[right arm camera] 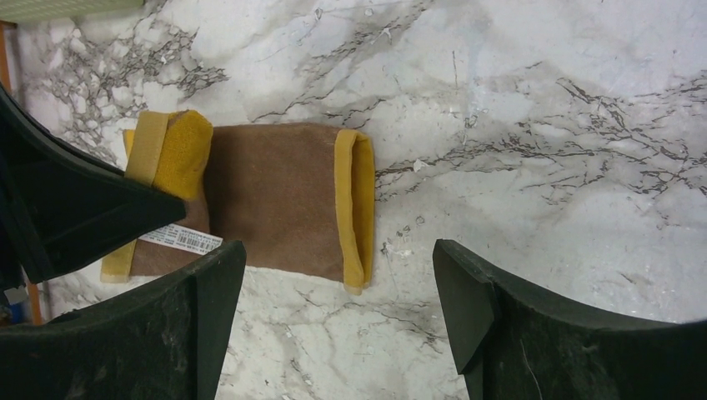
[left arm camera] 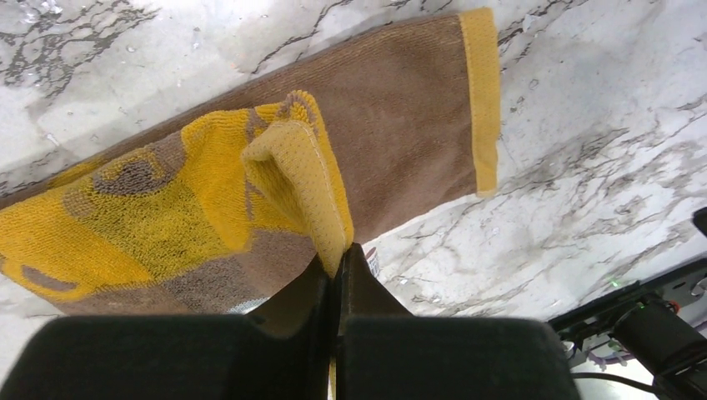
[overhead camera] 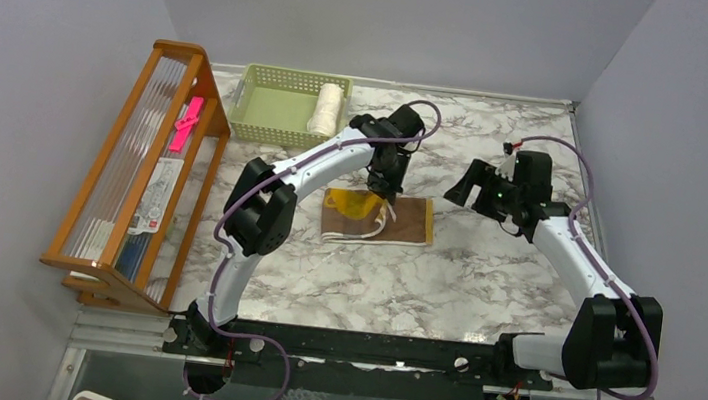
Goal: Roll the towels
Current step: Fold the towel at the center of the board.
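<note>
The mustard-yellow towel (overhead camera: 406, 218) lies brown side up in the middle of the marble table, its left end lifted and folded back to show yellow. My left gripper (overhead camera: 386, 200) is shut on that lifted edge; in the left wrist view the yellow fold (left arm camera: 300, 175) runs down into the closed gripper (left arm camera: 338, 260). The cream-white towel (overhead camera: 326, 108) lies as a roll in the basket. My right gripper (overhead camera: 468, 187) hovers open just right of the yellow towel (right arm camera: 275, 200), and between its fingers (right arm camera: 338, 287) I see the towel's right end and table.
The pale green basket (overhead camera: 270, 110) sits at the back left of the table. A wooden rack (overhead camera: 142, 166) with booklets and a pink item stands along the left edge. A white label (right arm camera: 182, 240) hangs off the towel's near edge. Grey walls enclose three sides.
</note>
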You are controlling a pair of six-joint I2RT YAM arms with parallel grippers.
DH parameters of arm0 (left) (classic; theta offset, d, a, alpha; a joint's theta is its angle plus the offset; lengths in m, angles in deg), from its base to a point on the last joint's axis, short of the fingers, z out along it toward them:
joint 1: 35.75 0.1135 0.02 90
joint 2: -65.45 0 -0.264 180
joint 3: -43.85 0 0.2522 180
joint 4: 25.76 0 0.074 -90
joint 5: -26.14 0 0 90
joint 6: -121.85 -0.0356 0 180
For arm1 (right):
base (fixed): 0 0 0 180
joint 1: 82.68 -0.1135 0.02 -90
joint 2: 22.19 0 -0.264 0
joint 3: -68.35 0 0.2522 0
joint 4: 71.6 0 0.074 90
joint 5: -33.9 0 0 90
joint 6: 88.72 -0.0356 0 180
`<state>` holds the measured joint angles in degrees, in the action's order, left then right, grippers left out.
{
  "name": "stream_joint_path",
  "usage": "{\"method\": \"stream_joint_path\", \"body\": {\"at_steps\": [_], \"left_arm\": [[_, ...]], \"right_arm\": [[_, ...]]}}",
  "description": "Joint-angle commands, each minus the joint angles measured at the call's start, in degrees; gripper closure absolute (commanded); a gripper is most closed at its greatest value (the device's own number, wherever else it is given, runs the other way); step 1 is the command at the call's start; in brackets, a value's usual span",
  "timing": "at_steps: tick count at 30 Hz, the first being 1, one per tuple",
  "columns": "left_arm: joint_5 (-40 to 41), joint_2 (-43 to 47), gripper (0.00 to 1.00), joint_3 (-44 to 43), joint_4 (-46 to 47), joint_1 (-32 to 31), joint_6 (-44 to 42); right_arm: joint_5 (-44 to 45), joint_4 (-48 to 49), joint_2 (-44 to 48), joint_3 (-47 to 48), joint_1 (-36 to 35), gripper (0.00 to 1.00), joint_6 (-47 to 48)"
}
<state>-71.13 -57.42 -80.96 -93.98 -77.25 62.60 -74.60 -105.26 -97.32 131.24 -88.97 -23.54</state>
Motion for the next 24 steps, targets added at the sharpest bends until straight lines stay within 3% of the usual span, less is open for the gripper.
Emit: {"method": "stream_joint_path", "body": {"at_steps": [1,17,21,24], "left_arm": [[-3.3,-0.6,1.0,-2.3,1.2,-0.6,2.7],[-5.4,0.0,1.0,7.9,14.0,-0.8,9.4],[-8.5,1.2,0.8,12.2,19.1,-1.2,10.8],[-12.3,5.7,0.62,19.0,29.8,-1.5,13.1]], "right_arm": [[2.1,0.2,1.1,-1.4,0.2,0.16,0.0],[1.4,1.2,1.7,-3.3,0.8,0.16,0.1],[1.6,1.6,1.7,-3.8,0.8,0.15,0.1],[1.8,1.7,1.5,-3.9,0.8,0.15,0.0]]}}
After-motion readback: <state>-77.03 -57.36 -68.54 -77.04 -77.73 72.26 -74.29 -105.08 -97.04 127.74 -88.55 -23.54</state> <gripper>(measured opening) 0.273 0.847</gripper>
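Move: The left hand holds the towel's folded-over end. The bare brown stretch where that end is to go has its middle about 5 cm to this hand's right, 3 cm back and 8 cm below; the yellow band at the towel's right end is some 9 cm right and 3 cm back. The white roll in the basket stands about 20 cm ahead and 17 cm left. From the right hand, the bare stretch lies roughly 11 cm left, 4 cm back and 9 cm below. Still pinching the end of the folded-over flap, the left hand first draws it about 2 cm right, nearly level over the brown cloth, then sinks some 4 cm with another centimetre to the right, its fingertips tilting about 10 degrees farther to the right. Only near the bottom do its fingers begin to part, to roughly a quarter open with the towel's end still between them, while the right hand, empty and wide open, eases down and back about 2.5 cm beside the towel. ##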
